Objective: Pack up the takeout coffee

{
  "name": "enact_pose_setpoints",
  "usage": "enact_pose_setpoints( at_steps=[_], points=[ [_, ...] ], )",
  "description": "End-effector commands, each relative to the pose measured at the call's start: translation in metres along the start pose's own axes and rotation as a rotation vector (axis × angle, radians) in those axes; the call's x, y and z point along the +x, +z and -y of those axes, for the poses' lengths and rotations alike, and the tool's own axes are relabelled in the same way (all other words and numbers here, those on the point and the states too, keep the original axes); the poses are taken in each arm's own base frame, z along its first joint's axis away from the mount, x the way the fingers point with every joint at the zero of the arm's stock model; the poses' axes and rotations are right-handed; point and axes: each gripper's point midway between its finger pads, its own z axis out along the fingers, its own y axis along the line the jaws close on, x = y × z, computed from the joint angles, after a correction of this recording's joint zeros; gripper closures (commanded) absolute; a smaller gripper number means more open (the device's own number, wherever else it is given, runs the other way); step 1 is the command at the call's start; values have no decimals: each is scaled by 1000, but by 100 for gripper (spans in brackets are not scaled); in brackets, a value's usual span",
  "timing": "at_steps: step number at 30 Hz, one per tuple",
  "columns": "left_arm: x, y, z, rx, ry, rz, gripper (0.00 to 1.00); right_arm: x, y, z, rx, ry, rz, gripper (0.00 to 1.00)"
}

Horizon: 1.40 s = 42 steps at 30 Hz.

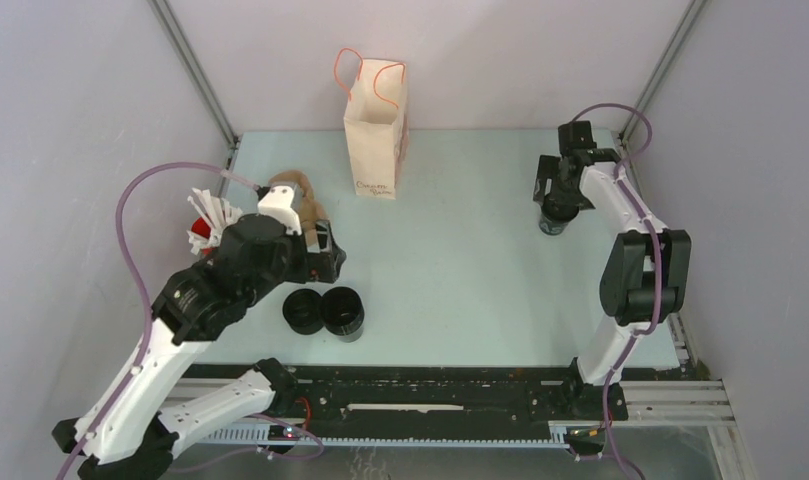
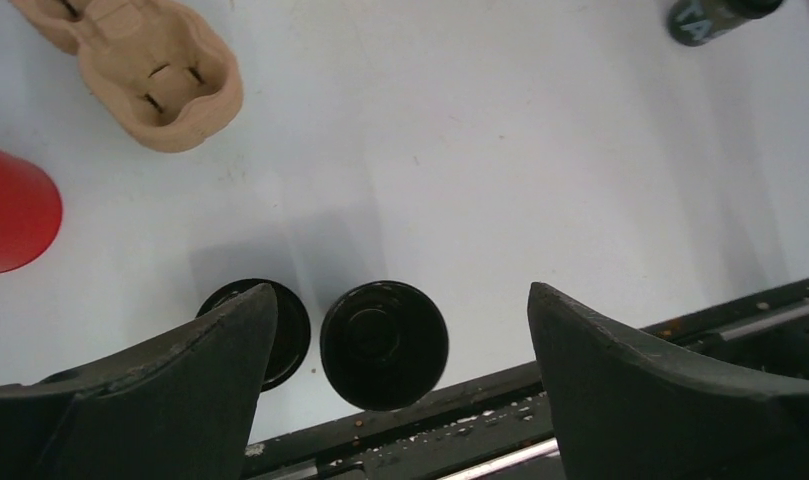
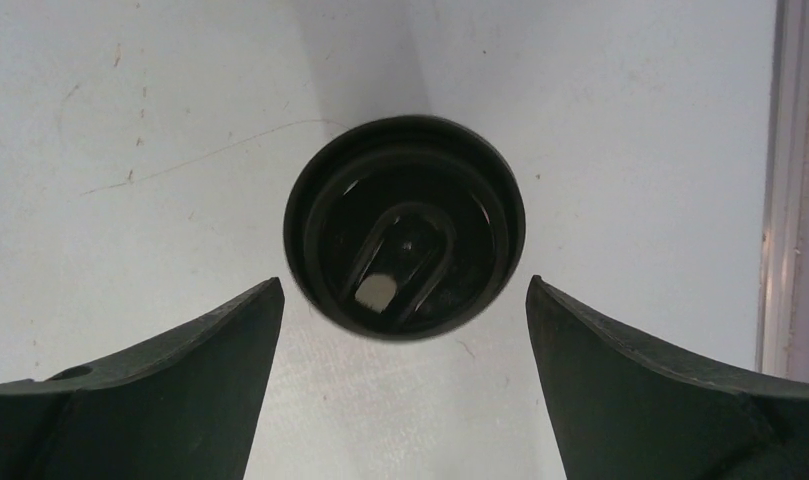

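Observation:
A black takeout coffee cup and a black lid sit side by side near the table's front edge, one [image 1: 342, 312] [image 2: 384, 345] to the right of the other [image 1: 303, 311] [image 2: 280, 335]. My left gripper [image 1: 330, 260] [image 2: 400, 292] hovers open above and just behind them. The cup shows between its fingers, and the left finger [image 2: 180, 390] partly hides the lid. A second black cup [image 1: 553, 220] [image 3: 405, 228] stands at the right of the table. My right gripper [image 1: 554, 192] [image 3: 404, 282] hangs open straight over it, holding nothing.
A brown paper bag [image 1: 375, 130] with orange handles stands upright at the back centre. The moulded-pulp cup carrier [image 1: 302, 195] [image 2: 145, 70] and a red cup [image 1: 202, 235] [image 2: 15, 210] with white sticks sit behind the left arm. A black rail [image 1: 430, 390] runs along the near edge.

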Motion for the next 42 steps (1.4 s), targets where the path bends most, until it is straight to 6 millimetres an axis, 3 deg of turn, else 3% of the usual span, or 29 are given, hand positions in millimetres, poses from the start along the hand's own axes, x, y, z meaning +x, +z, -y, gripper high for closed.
enact_pose_setpoints(
  at_steps=[1,4,6,10,15,19,24,26,30,34,38,42],
  points=[
    [-15,9,-13,-91,24,-11,0,-33,-76,-13,-30,7,159,0],
    [-4,41,-27,-160,0,-151,0,-24,-118,-76,-235,-86,234,0],
    [-8,62,-35,-199,-8,-200,0,1,-134,-120,-360,-202,246,0],
    [-25,107,-51,-299,-3,-250,2,50,-151,-168,-522,-273,180,1],
    [-31,176,-72,-358,-70,-343,14,110,-196,-220,-820,-341,128,2],
    [-31,229,-109,-462,-147,-393,26,134,-212,-226,-914,-362,123,2],
    [-16,274,-136,-496,-250,-443,41,127,-221,-214,-947,-298,160,2],
    [-10,280,-148,-530,-274,-440,43,123,-226,-211,-965,-279,169,2],
    [-2,285,-160,-578,-315,-419,44,134,-231,-219,-989,-314,155,2],
    [10,288,-164,-589,-332,-410,38,139,-235,-224,-1005,-336,157,2],
    [16,295,-167,-590,-334,-421,41,137,-233,-223,-994,-330,161,2],
    [20,299,-171,-591,-349,-424,50,132,-229,-221,-996,-304,158,2]
  ],
)
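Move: Standing far out and to its left, the cup carrier is about 26 cm ahead of the left hand, 12 cm left and 26 cm below. The paper bag stands some 34 cm ahead of that hand and 7 cm right; the red holder 11 cm ahead and 23 cm left. The right hand's open fingers are still around the lidded cup, its middle about 5 cm below, 1 cm ahead and 1 cm right; from that hand the carrier lies some 61 cm left and 4 cm farther out. Reaching forward about 25 cm while sinking some 21 cm and drifting left, the left hand comes down at the carrier's right rim, fingers tipping steeply down and turning counter-clockwise as they narrow to about half open. The right hand, still wide open, rises off the lidded cup and sweeps left, then back too, dipping before rising again, turning counter-clockwise with its left side lifting. ##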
